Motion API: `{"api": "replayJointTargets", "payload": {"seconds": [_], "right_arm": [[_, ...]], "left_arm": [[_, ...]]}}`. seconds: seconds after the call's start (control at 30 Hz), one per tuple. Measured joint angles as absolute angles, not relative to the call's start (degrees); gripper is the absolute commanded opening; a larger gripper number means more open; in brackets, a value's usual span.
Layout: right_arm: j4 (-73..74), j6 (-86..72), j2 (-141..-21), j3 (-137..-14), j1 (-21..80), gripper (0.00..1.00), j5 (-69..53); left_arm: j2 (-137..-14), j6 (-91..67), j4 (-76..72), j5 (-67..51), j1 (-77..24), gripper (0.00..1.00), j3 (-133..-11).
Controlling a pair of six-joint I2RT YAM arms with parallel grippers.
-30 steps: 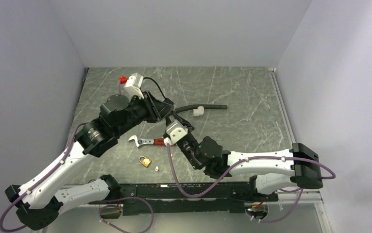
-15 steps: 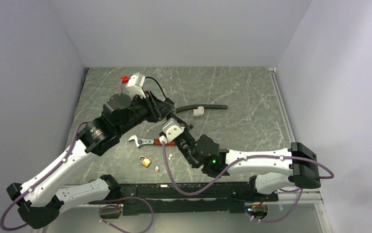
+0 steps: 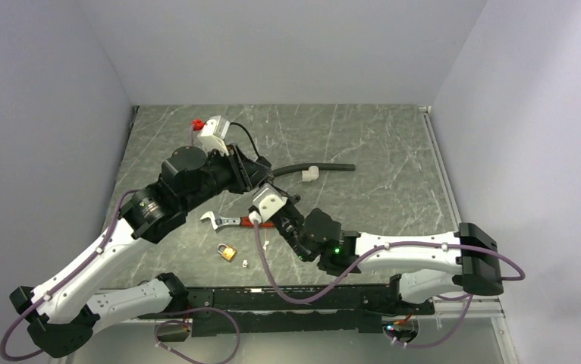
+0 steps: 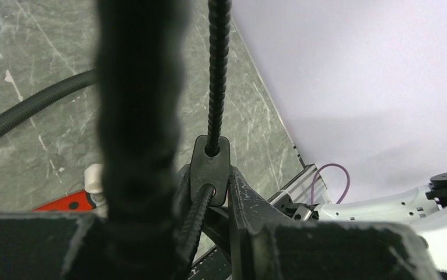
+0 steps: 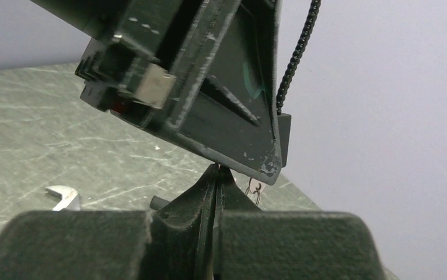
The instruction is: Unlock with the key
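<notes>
The key (image 5: pixel 254 188), a tiny silvery piece with a wire ring, hangs in the air just under the tip of my left gripper (image 5: pixel 269 167) in the right wrist view. That gripper is shut on a black block with ribbed black cords, but any contact with the key is hidden. My right gripper (image 5: pixel 217 170) is shut, its tips touching the underside of the left finger beside the key. I cannot tell whether the right tips pinch the key. In the top view both grippers, left (image 3: pixel 267 180) and right (image 3: pixel 275 191), meet above the table. The brass padlock (image 3: pixel 227 251) lies near the front edge.
A red-handled wrench (image 3: pixel 230 221) lies just below the grippers. A small white scrap (image 3: pixel 245 263) sits beside the padlock. A black hose (image 3: pixel 325 167) with a white fitting (image 3: pixel 309 174) lies behind the grippers. A red piece (image 3: pixel 193 123) sits on the cable at the left gripper's camera.
My right gripper has barely moved beside the left gripper's tip, and its jaws have closed. The left arm has stayed nearly still.
</notes>
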State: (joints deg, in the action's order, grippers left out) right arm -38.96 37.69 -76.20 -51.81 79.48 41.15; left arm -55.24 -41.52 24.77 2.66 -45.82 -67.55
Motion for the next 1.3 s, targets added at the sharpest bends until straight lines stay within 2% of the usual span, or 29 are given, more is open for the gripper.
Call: {"api": "replayJointTargets", "payload": {"seconds": [0.13, 0.33, 0.47, 0.63, 0.83, 0.93, 1.13, 1.3], "right_arm": [[-31.5, 29.5, -70.2, -51.1, 76.7, 0.00, 32.2], [-24.4, 12.8, -56.4, -47.4, 64.7, 0.00, 5.7], [-23.6, 7.9, -53.3, -47.2, 60.2, 0.00, -1.5], [-21.9, 5.2, -53.0, -47.2, 59.8, 0.00, -8.0], [-19.3, 3.7, -52.9, -47.2, 59.6, 0.28, -7.4], [-16.1, 2.7, -52.6, -47.7, 59.5, 0.38, -6.2], [-7.8, -0.9, -51.2, -49.4, 53.2, 0.46, -14.5], [-3.3, -1.7, -48.8, -49.9, 49.6, 0.48, -31.2]], "left_arm": [[-54.3, -39.9, 23.8, 0.2, -45.8, 0.00, -67.5], [-52.2, -36.2, 19.6, -6.1, -45.8, 0.00, -67.6], [-51.0, -34.2, 20.0, -10.8, -46.0, 0.00, -67.2], [-50.6, -32.9, 19.3, -14.6, -45.8, 0.00, -66.2], [-50.7, -30.5, 19.8, -15.2, -45.6, 0.00, -65.8], [-50.7, -27.8, 20.0, -15.9, -45.6, 0.00, -65.6], [-50.4, -20.5, 20.8, -21.3, -45.6, 0.00, -65.5], [-49.1, -16.1, 21.1, -28.9, -45.9, 0.00, -65.5]]}}
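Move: The key stands in the lower end of the lock, almost at the right hand's shut fingertips, about 1 cm ahead and level. The left hand holds the lock, whose middle lies some 3 cm ahead of the right hand and 2 cm above it; the wrench handle is roughly 2 cm ahead, 3 cm left and 32 cm below. From the left hand the key lies about 2 cm back, 1 cm right and 2 cm down. Right hand swings about 10 cm back-right off the key, fingers opening; left carries the lock 9 cm back. ##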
